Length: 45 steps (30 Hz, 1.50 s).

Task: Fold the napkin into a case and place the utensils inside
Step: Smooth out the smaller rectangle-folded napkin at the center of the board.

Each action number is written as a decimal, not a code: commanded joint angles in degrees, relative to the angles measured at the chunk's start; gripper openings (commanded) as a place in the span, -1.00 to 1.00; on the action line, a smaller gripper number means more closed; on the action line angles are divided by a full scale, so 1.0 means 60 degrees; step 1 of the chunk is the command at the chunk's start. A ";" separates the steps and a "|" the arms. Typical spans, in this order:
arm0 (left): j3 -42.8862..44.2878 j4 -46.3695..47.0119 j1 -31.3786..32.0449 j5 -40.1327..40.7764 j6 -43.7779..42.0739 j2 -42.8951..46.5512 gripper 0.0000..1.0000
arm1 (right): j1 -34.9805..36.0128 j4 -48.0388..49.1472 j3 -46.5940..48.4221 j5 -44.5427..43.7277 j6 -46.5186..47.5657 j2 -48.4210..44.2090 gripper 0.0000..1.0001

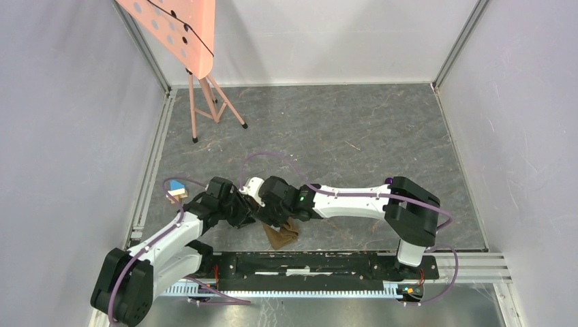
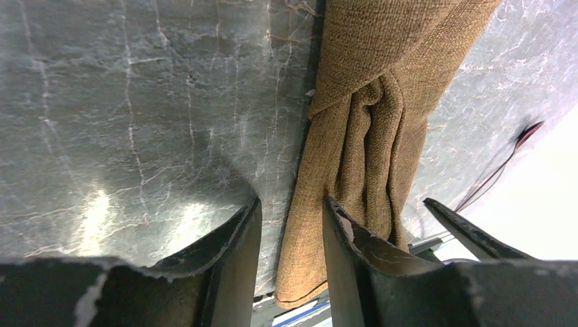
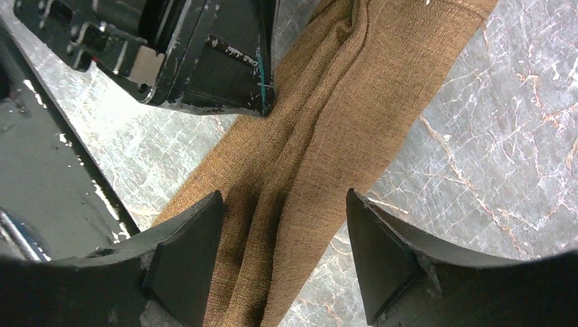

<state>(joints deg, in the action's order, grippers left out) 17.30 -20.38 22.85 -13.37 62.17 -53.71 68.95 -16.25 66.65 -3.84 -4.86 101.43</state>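
The tan-brown napkin [image 1: 284, 236] lies on the grey marbled table, gathered into a long narrow strip with several lengthwise folds [image 2: 361, 136]. My left gripper [image 2: 292, 208] is open just above it, with the strip's left edge showing in the gap between its fingers. My right gripper [image 3: 284, 197] is open wide and straddles the strip [image 3: 320, 136] without pinching it. In the top view the two grippers, left [image 1: 249, 212] and right [image 1: 271, 210], meet close together over the cloth's far end. The left gripper's black body [image 3: 204, 54] fills the right wrist view's upper left. The utensils are out of view.
A small blue-and-wood block [image 1: 177, 187] sits left of the left arm. An orange perforated board on a thin-legged stand [image 1: 183, 34] occupies the back left. A black rail [image 1: 320, 262] runs along the near edge just below the napkin. White walls enclose the table.
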 commanded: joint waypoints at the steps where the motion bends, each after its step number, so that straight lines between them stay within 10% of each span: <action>1: -0.0393 0.0461 -0.0032 -0.0292 0.0590 -0.0207 -0.12 | 0.0365 -0.0193 0.0469 -0.1037 -0.0055 0.0127 0.42; 10: -0.0862 0.2383 -0.0009 -0.0691 0.1262 -0.0902 -0.43 | 0.0532 -0.0270 0.0387 -0.2262 -0.0270 0.0028 -0.15; 17: -0.0300 0.4320 0.0063 -0.0405 0.1615 -0.2647 -0.55 | -0.0050 0.0012 0.0185 -0.2474 -0.0133 0.0057 -0.19; 27: 0.0235 0.4788 0.0081 -0.0507 0.1277 -0.3987 -0.46 | -0.0262 -0.0620 0.0548 -0.2500 0.0421 -0.0026 0.46; 33: -0.0178 0.4918 0.0094 -0.0752 0.1384 -0.3913 -0.38 | 0.0006 -0.0712 0.0597 -0.2891 0.0394 0.0152 0.51; 45: -0.0552 0.5494 0.0100 -0.0934 0.1677 -0.4104 -0.54 | 0.0066 -0.0699 0.0882 -0.3261 0.0134 0.0541 -0.34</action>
<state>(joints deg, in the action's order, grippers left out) 16.25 13.93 23.07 -19.29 70.13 -76.38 69.01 -21.15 69.30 -22.15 -3.31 103.55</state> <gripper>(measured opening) 0.239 0.329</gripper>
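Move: The folded napkin lies lengthwise between my hands. Its middle is about 5 cm right, 2 cm ahead and 1 cm below my left hand, whose fingers straddle its left edge; from my right hand, wide open over it, the middle is 2 cm ahead, roughly 1 cm left and 2 cm below. Its near end sits about 7 cm right and 6 cm back of my left hand; the blue-topped block stands some 20 cm left and 9 cm ahead of that hand. I narrow both grippers on the napkin and drag it forward, each hand travelling about 5 cm that way and 3 to 4 cm to the right. My left hand rolls about 10 degrees, its left side sinking, and ends nearly shut at the left edge. My right hand reopens wide, eases back 1 cm, then closes on the raised middle fold while turning slightly clockwise. ##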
